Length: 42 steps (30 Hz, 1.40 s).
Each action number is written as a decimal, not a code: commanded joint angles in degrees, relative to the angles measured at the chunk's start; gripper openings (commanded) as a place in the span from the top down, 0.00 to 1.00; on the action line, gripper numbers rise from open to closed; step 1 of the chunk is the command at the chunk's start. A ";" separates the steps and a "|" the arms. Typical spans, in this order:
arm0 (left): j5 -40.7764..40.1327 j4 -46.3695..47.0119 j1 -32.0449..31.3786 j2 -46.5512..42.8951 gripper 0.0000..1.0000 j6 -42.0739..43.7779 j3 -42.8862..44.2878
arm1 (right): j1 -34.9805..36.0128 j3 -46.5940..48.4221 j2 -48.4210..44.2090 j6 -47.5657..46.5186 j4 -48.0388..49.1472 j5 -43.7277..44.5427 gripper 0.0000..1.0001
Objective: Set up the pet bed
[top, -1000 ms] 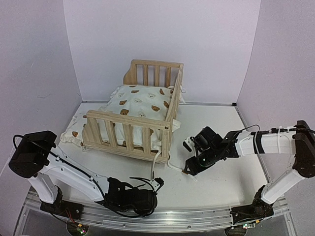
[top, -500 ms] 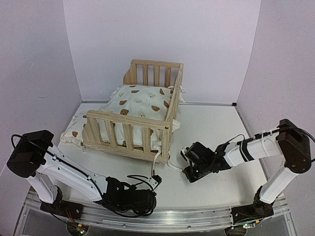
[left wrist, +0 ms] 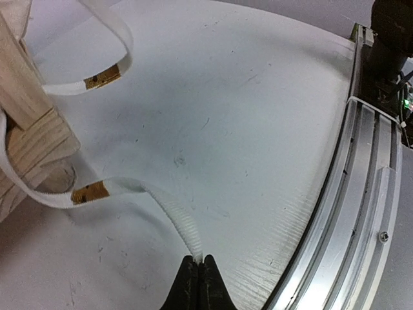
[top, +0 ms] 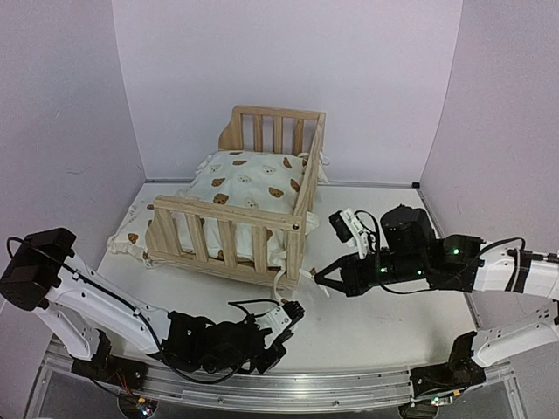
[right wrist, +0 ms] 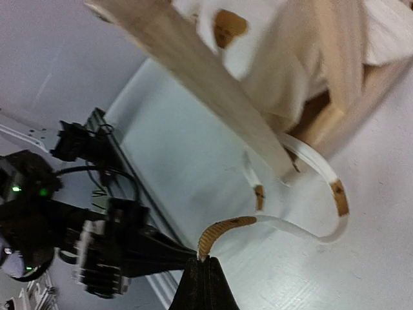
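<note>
The pet bed's pine frame [top: 229,229] stands at the table's back left with the bear-print cushion [top: 253,179] bulging inside it. A small matching pillow [top: 131,229] lies outside, against the frame's left end. Two white ties hang from the near right corner post [left wrist: 32,129]. My left gripper [left wrist: 199,259] is shut on the end of one tie [left wrist: 174,213], low over the table in front of the bed [top: 293,312]. My right gripper [right wrist: 202,260] is shut on the brown-tipped end of the other tie [right wrist: 222,229], just right of that corner [top: 319,274].
An aluminium rail [left wrist: 361,194] runs along the table's near edge, close to my left gripper. Purple walls close in the table at the back and both sides. My left arm [right wrist: 110,248] lies low just beyond the right gripper's fingertips.
My right gripper has shut on a tie end and swung up and left toward the bed's corner. My left gripper has shut on its tie and has shifted slightly right.
</note>
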 commanded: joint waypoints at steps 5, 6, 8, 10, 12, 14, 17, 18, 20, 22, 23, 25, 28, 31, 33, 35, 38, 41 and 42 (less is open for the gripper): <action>1.39 13.03 -0.16 -2.22 1.00 11.92 -2.31 | 3.72 9.91 1.88 5.67 9.02 -5.35 1.00; 1.33 13.15 -0.21 -2.14 1.00 12.16 -2.46 | 4.54 10.90 2.50 5.42 9.15 -4.72 1.00; 1.45 13.05 -0.25 -1.54 1.00 13.08 -2.29 | 5.84 13.54 4.29 5.39 8.79 -3.17 1.00; 1.28 12.98 -0.35 -0.71 1.00 14.22 -1.98 | 7.34 15.76 6.38 4.44 7.71 -0.40 1.00; 1.17 12.90 -0.38 0.03 1.00 14.66 -1.58 | 9.23 18.74 9.03 2.66 5.55 3.05 1.00; 0.74 12.84 -0.34 0.83 1.00 16.14 -0.83 | 12.07 22.77 12.61 0.69 1.42 8.28 1.00; 1.00 12.89 -0.40 1.11 1.00 15.92 -0.20 | 16.67 30.41 19.80 0.91 -7.00 21.65 0.91; 1.22 12.88 -0.49 1.28 1.00 15.64 -0.11 | 17.66 33.26 22.39 1.75 -11.00 25.14 0.87; 1.46 12.90 -0.69 1.39 1.00 15.30 -0.01 | 18.80 38.07 26.03 2.04 -17.78 29.77 0.68; 1.56 12.98 -1.08 1.18 1.00 13.35 -0.17 | 18.91 39.40 26.40 2.05 -20.77 30.38 0.55; 1.77 12.94 -1.34 1.15 1.00 12.76 -0.27 | 18.91 38.94 25.13 1.75 -20.95 29.83 0.51; 2.10 12.93 -1.66 1.21 1.00 12.53 -0.35 | 18.82 39.19 22.81 1.17 -21.36 28.95 0.46; 2.24 12.92 -1.89 0.96 1.00 12.11 -0.44 | 18.54 39.12 18.83 0.09 -23.12 28.64 0.41; 2.10 13.05 -1.90 0.39 1.00 11.50 -0.15 | 17.03 38.91 14.59 -0.98 -27.45 31.56 0.38; 2.48 13.10 -1.85 -0.39 1.00 10.61 -0.03 | 13.83 35.87 10.48 -1.05 -28.88 32.23 0.36; 1.34 13.00 -1.73 -0.85 1.00 9.41 0.35 | 7.41 29.74 4.60 -0.63 -28.29 29.84 0.35; 1.78 12.99 -0.82 -1.72 1.00 7.92 0.43 | 1.41 14.78 -1.65 -3.05 -20.79 23.57 0.30; 1.72 13.01 0.40 -3.31 1.00 6.05 -0.45 | -0.31 3.81 -2.46 -7.03 -10.67 14.67 0.30; 1.77 13.06 0.77 -3.99 1.00 5.72 -0.86 | -0.26 0.69 -2.31 -8.04 -7.45 12.85 0.30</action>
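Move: Some 7 cm to the right hand's left, about level with it fore and aft and roughly 13 cm lower, runs the left strap, which the left fingers already pinch; its middle stretch lies about 8 cm ahead of the left hand, 1 cm to its left and 4 cm lower. The bed's near corner post stands 8 cm ahead of the right hand, 5 cm left and 7 cm below, and 16 cm ahead of the left hand, 2 cm right and 2 cm up. Carrying the pinched end of the other strap about 13 cm left and first some 9 cm up, the right hand passes it over the left strap, sinks a little and opens its fingers to let go, then sweeps back right roughly 19 cm and forward, clear of the straps, turning clockwise. The left hand keeps its strap pinched, easing only a couple of centimetres right and back. ##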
